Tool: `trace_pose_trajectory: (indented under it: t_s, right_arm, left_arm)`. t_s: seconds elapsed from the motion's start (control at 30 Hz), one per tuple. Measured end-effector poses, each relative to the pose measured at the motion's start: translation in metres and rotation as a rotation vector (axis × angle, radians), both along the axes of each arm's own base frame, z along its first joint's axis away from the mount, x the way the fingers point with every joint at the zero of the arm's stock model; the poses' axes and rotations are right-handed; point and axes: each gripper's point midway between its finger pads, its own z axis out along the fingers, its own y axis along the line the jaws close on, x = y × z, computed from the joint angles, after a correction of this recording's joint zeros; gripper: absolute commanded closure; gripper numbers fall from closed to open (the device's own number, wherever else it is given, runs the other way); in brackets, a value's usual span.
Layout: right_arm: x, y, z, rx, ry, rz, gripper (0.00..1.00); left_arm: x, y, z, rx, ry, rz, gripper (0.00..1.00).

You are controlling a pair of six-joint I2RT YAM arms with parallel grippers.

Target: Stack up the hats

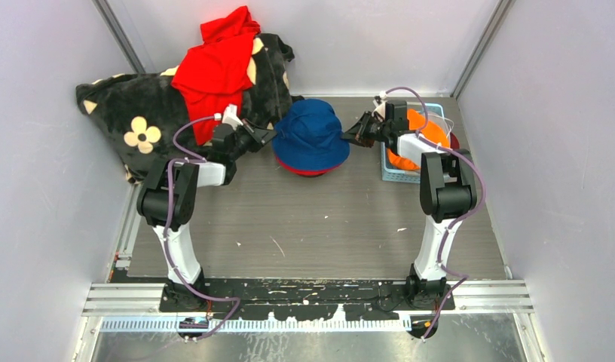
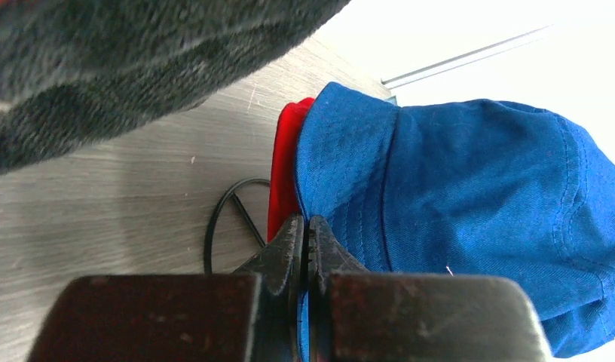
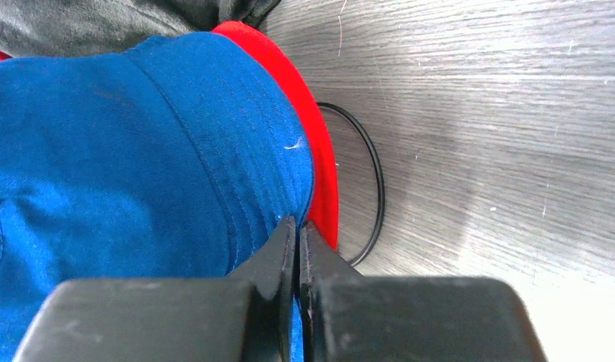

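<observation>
A blue hat point(image 1: 312, 133) sits over a red hat point(image 1: 303, 170) at the back middle of the table; only the red brim shows beneath it. My left gripper point(image 1: 268, 136) is shut on the blue hat's left brim point(image 2: 342, 204), with a strip of blue cloth between its fingers point(image 2: 288, 249). From the other side my right gripper point(image 1: 353, 136) is shut on the right brim point(image 3: 237, 166), blue cloth pinched between its fingers point(image 3: 319, 256). The red hat's brim point(image 3: 319, 166) lies just under that grip. An orange hat point(image 1: 425, 133) lies in a basket at the right.
A light blue basket point(image 1: 399, 176) stands at the back right, under my right arm. A black blanket with cream flowers point(image 1: 131, 113) and a bright red garment point(image 1: 218, 64) are heaped at the back left. A thin black ring point(image 3: 374, 181) lies on the table under the hats.
</observation>
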Motion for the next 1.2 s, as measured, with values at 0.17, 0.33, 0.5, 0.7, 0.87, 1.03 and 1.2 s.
trace_pose_trajectory:
  t_s: [0.17,0.33,0.5,0.7,0.87,1.03,1.2]
  right_arm:
    - [-0.009,-0.002,0.006,-0.010,-0.013,-0.002,0.99]
    - [-0.021,-0.004,0.008,-0.016,-0.010,-0.005,0.99]
    - [-0.039,-0.006,0.006,-0.023,0.002,-0.006,0.99]
    - [-0.060,-0.011,0.006,-0.044,-0.001,-0.014,0.99]
    - [-0.074,-0.015,0.008,-0.061,-0.010,-0.020,0.99]
    - [-0.078,-0.017,0.007,-0.069,-0.011,-0.022,0.89]
    - [-0.077,-0.021,0.012,-0.087,-0.023,-0.045,0.55]
  left_arm:
    - [-0.012,0.005,0.001,0.010,0.007,0.021,1.00]
    - [-0.022,0.008,0.004,0.025,0.012,0.030,1.00]
    - [-0.037,0.004,0.006,0.045,0.012,0.019,1.00]
    - [-0.055,-0.004,0.004,0.061,0.012,-0.004,1.00]
    - [-0.068,-0.013,0.001,0.072,0.015,-0.020,1.00]
    - [-0.074,-0.011,0.003,0.092,0.017,-0.009,0.85]
    - [-0.077,0.006,0.008,0.193,0.041,0.048,0.60]
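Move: The blue hat sits over the red hat on the wire stand, its brim already pinched at both sides: its middle is about 11 cm right of the left hand and some 10 cm left of the right hand, level with both fore and aft and 2 to 4 cm above them. The red hat's middle is just beneath it, about level in height with the right hand. The blue basket stands roughly 27 cm right of the right hand, some 5 cm farther out and 8 cm lower. The blue hat, with the red one and the stand beneath it, is drawn straight back towards the robot by both hands, which keep their grip on opposite sides of the brim and travel about 8 cm side by side, nearly level. They stop there, and both grippers then start to open around the brim, the left rolling some 10 degrees as it does. ##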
